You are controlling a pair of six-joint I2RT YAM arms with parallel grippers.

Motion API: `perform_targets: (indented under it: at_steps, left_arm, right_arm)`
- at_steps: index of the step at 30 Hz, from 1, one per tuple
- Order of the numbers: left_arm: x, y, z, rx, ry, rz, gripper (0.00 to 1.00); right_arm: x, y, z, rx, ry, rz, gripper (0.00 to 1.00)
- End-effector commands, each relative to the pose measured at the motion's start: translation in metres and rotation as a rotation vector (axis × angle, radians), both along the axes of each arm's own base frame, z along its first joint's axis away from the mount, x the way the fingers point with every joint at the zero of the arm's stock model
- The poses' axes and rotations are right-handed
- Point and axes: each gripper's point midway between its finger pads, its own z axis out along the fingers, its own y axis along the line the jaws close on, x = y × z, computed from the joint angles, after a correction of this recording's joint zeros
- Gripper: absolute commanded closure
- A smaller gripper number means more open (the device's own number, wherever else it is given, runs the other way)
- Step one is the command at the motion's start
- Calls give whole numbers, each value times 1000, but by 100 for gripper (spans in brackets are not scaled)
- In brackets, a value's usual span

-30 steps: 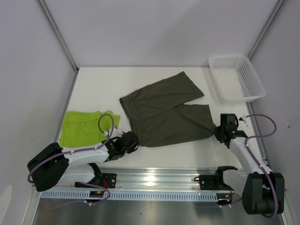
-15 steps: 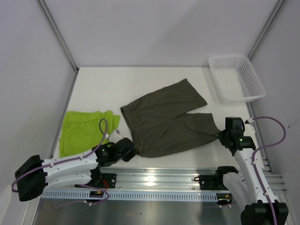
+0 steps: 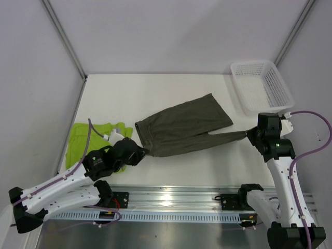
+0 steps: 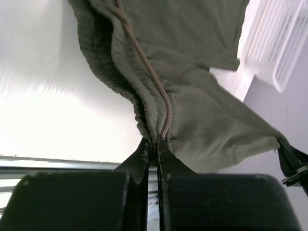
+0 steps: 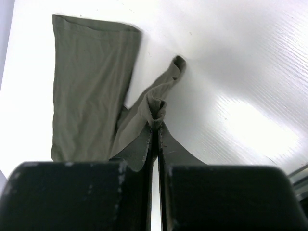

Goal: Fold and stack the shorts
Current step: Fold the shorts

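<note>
The dark olive-grey shorts (image 3: 181, 127) stretch across the middle of the table, their near edge lifted between both grippers. My left gripper (image 3: 141, 152) is shut on the waistband corner (image 4: 156, 137) at the left. My right gripper (image 3: 250, 135) is shut on the hem of one leg (image 5: 156, 115) at the right, and that leg hangs taut off the table. The other leg (image 5: 89, 82) lies flat. The lime green shorts (image 3: 88, 142) lie folded at the left, partly hidden by my left arm.
A white mesh basket (image 3: 262, 85) stands at the back right corner, near my right arm. The metal rail (image 3: 171, 199) runs along the near table edge. Grey walls close in the back and both sides.
Both grippers rose and moved away from the near edge, carrying the near edge of the olive-grey shorts up and toward the back. The lifted part now hangs from the grippers.
</note>
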Motion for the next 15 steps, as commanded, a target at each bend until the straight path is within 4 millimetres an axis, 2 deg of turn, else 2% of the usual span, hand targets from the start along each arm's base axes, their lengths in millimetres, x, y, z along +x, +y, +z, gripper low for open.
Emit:
perform_targets:
  at_steps: [1,9,10,11,13,15]
  left_arm:
    - [15,25,15,108,-25,66,100]
    - [41,37,17,107,-30,134,100]
    - [45,41,17,110,-30,152,100]
    - [48,40,17,99,-34,153,100]
    - [52,43,16,99,-31,167,100]
    - [56,43,18,95,-33,168,100]
  right_arm:
    - [21,1,21,-22,-53,21,100]
    - [60,12,24,-25,-54,63,100]
    - [67,13,29,-25,-73,64,100]
    - [73,17,24,-23,-55,76,100]
    - [84,21,31,-21,-70,86,100]
    - [96,28,27,-31,-56,103,100]
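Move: The left hand holds the shorts' near waistband corner about 16 cm up; the far waistband corner lies roughly 21 cm ahead of it and 8 cm left, with the folded green shorts 27 cm left, 8 ahead. The right hand holds the near leg's hem about 19 cm up; the far leg's hem lies some 21 cm ahead and 6 cm left, and the empty basket 32 cm ahead, 17 right. Both hands keep their shut grips and carry the raised near side of the shorts forward and to the left at nearly steady height, towards the far side lying on the table, the right hand leading with some 7 cm forward and 3 cm left. The left goes about 5 cm forward and 3.5 cm left after a rise of barely a centimetre and turns roughly 10 degrees counter-clockwise, while the right turns a little the same way, keeping the cloth stretched between them. ##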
